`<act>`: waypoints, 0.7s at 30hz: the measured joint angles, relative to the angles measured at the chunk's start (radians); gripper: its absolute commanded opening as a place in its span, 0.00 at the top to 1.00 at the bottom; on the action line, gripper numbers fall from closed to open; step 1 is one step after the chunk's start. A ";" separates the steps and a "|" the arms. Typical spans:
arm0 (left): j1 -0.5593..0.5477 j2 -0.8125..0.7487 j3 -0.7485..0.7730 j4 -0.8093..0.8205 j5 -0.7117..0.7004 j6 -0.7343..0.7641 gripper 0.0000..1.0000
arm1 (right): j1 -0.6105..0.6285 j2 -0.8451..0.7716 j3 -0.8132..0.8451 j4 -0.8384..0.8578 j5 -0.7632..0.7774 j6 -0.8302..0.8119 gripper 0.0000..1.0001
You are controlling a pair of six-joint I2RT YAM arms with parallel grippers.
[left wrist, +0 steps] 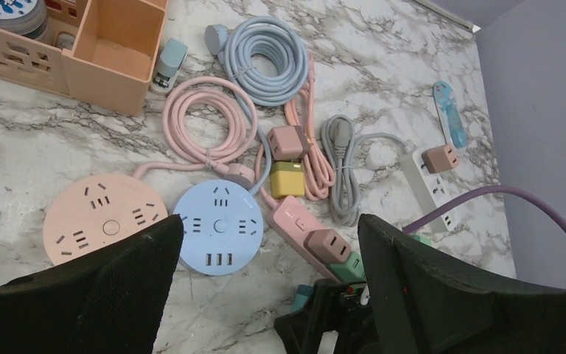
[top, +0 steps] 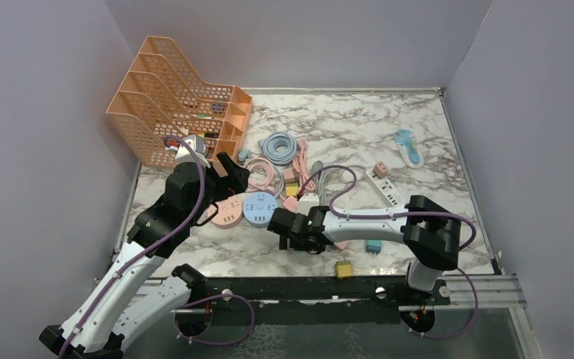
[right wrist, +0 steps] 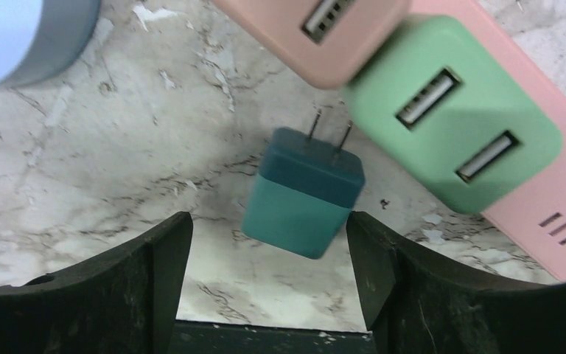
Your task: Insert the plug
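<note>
A teal plug [right wrist: 302, 193] lies loose on the marble, its two prongs pointing toward the pink power strip [right wrist: 553, 199]. A green adapter [right wrist: 449, 110] and a brownish-pink adapter [right wrist: 324, 29] sit plugged into that strip. My right gripper [right wrist: 267, 228] is open low over the table, its fingers either side of the plug's near end without gripping it. In the left wrist view the teal plug [left wrist: 302, 295] peeks out beside the right arm's black fingers. My left gripper [left wrist: 269, 228] hangs open and holds nothing, above the round blue strip [left wrist: 217, 226] and round pink strip [left wrist: 99, 217].
An orange file rack [top: 172, 97] stands at the back left. Coiled blue, pink and grey cables [top: 280, 146] lie mid-table, with a white power strip [top: 385, 191] to the right. A yellow adapter [top: 343, 269] and another teal adapter [top: 374, 245] rest near the front edge.
</note>
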 measured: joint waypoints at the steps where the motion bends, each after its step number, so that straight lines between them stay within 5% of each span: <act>1: 0.000 0.000 0.000 0.000 0.000 0.001 0.09 | 0.000 0.011 0.013 -0.002 0.004 0.010 0.24; 8: 0.000 0.005 0.000 0.000 -0.009 0.013 0.09 | -0.001 0.072 0.058 -0.029 0.036 0.070 0.38; 15: 0.000 -0.002 -0.005 0.000 -0.014 0.034 0.09 | -0.023 0.082 0.068 -0.031 0.044 0.082 0.38; 21: 0.000 0.002 -0.028 0.000 -0.013 0.034 0.09 | -0.034 0.084 0.070 -0.024 0.044 0.074 0.65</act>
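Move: Between the open right fingertips and just beyond them lies the teal plug, about 2 cm ahead, 1 cm to the right and 1 cm lower. The beige plug on the pink strip stands roughly 8 cm straight ahead, with the green plug beside it some 6 cm ahead and 3 cm right; the blue round socket is about 10 cm ahead and 12 cm left. From the left hand the teal plug lies some 9 cm back, 16 cm right and 25 cm below. Sliding about 2 cm forward, low over the table, the right hand brings its fingers around the teal plug, with a small early shift to the left and a dip of under 1 cm. The wrist turns some 5 degrees clockwise while the fingers close, their pads coming onto both sides of the plug body and pinching it. ##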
